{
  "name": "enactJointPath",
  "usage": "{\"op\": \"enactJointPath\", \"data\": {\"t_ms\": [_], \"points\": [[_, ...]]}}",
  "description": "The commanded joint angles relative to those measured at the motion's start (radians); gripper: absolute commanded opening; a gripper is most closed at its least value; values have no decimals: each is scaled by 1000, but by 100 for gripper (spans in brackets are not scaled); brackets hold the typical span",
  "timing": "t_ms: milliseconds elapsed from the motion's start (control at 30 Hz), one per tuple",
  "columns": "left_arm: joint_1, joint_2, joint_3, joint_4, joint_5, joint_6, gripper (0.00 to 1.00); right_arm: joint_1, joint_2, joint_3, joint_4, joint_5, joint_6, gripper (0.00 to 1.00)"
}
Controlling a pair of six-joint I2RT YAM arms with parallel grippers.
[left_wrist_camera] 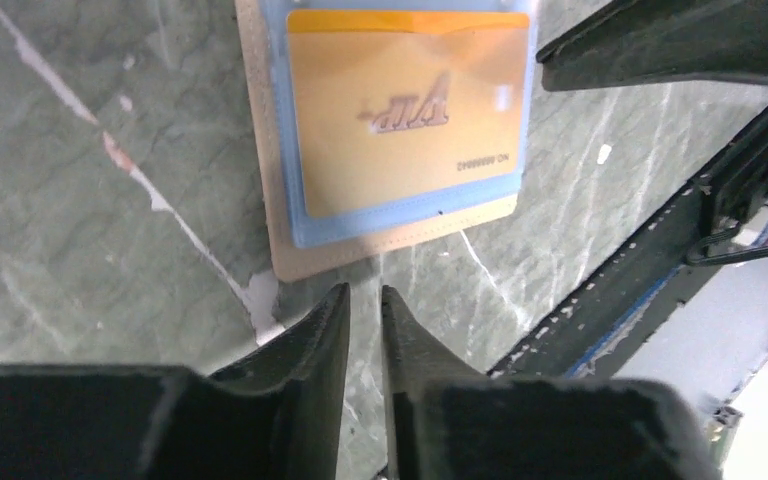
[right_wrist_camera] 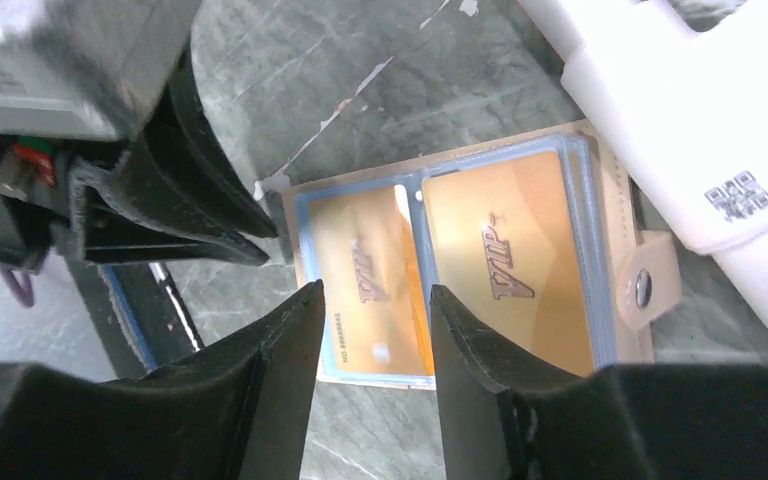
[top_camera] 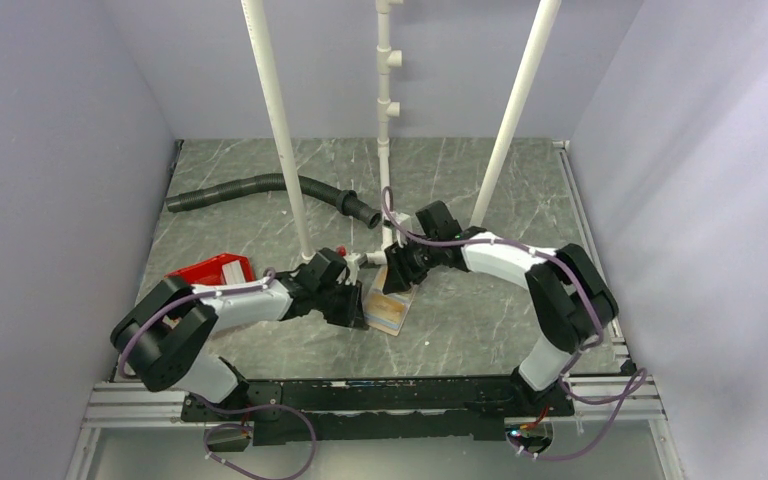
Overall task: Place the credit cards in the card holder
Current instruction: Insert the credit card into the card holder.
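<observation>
The card holder (top_camera: 390,312) lies open and flat on the table between both grippers, its tan edge (left_wrist_camera: 272,200) and snap tab (right_wrist_camera: 650,285) showing. Two gold credit cards marked VIP sit in its pale blue sleeves, one on the left page (right_wrist_camera: 365,265) and one on the right page (right_wrist_camera: 505,265). The left wrist view shows one of them (left_wrist_camera: 400,120). My left gripper (left_wrist_camera: 365,290) hovers just off the holder's corner, its jaws a narrow gap apart with only table between them. My right gripper (right_wrist_camera: 375,290) hangs open above the holder, holding nothing.
A red bin (top_camera: 212,270) stands at the left behind my left arm. A black corrugated hose (top_camera: 260,188) lies at the back. Three white pipes (top_camera: 280,130) rise from the table. The black front rail (left_wrist_camera: 640,260) runs close by the holder.
</observation>
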Motion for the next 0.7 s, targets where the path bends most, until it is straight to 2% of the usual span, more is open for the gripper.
{"op": "enactJointPath", "data": {"t_ms": [0, 100, 233, 333, 467, 667], "points": [[29, -105, -2, -48, 26, -9, 29, 48, -134, -102, 156, 154, 61, 47], [62, -151, -17, -22, 62, -53, 37, 122, -169, -169, 228, 239, 53, 47], [101, -153, 4, -16, 77, -111, 43, 207, -178, -195, 257, 399, 101, 30], [118, -127, 42, -32, 85, -134, 45, 210, -196, -228, 288, 481, 191, 29], [123, -75, 56, 0, 101, -151, 46, 213, -226, -283, 314, 531, 284, 29], [133, -3, 87, 14, 103, -136, 46, 213, -184, -326, 328, 538, 354, 22]]}}
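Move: The credit card in the holder's near half lies about 4 cm back, 1 cm left and 4 cm below the right hand. It is some 3 cm ahead, 4 cm right and 1 cm below the left hand, whose tips sit behind the holder's near edge, by its left corner. The card in the far half is roughly 3 cm ahead of the right hand, 1 cm right and 4 cm below; the white pipe crossbar crosses straight ahead at 8 cm, 3 cm lower. The near card in the holder is what the right hand comes back to: it draws back nearly 4 cm, eases 1 cm forward again while sinking about 3 cm and turning clockwise, fingers narrowing to half their gap, until the tips hang over or on the orange-edged side. The left hand opens wider, clears the near edge by rising 4 cm, and shifts 3 cm forward, dipping slightly at the end. ##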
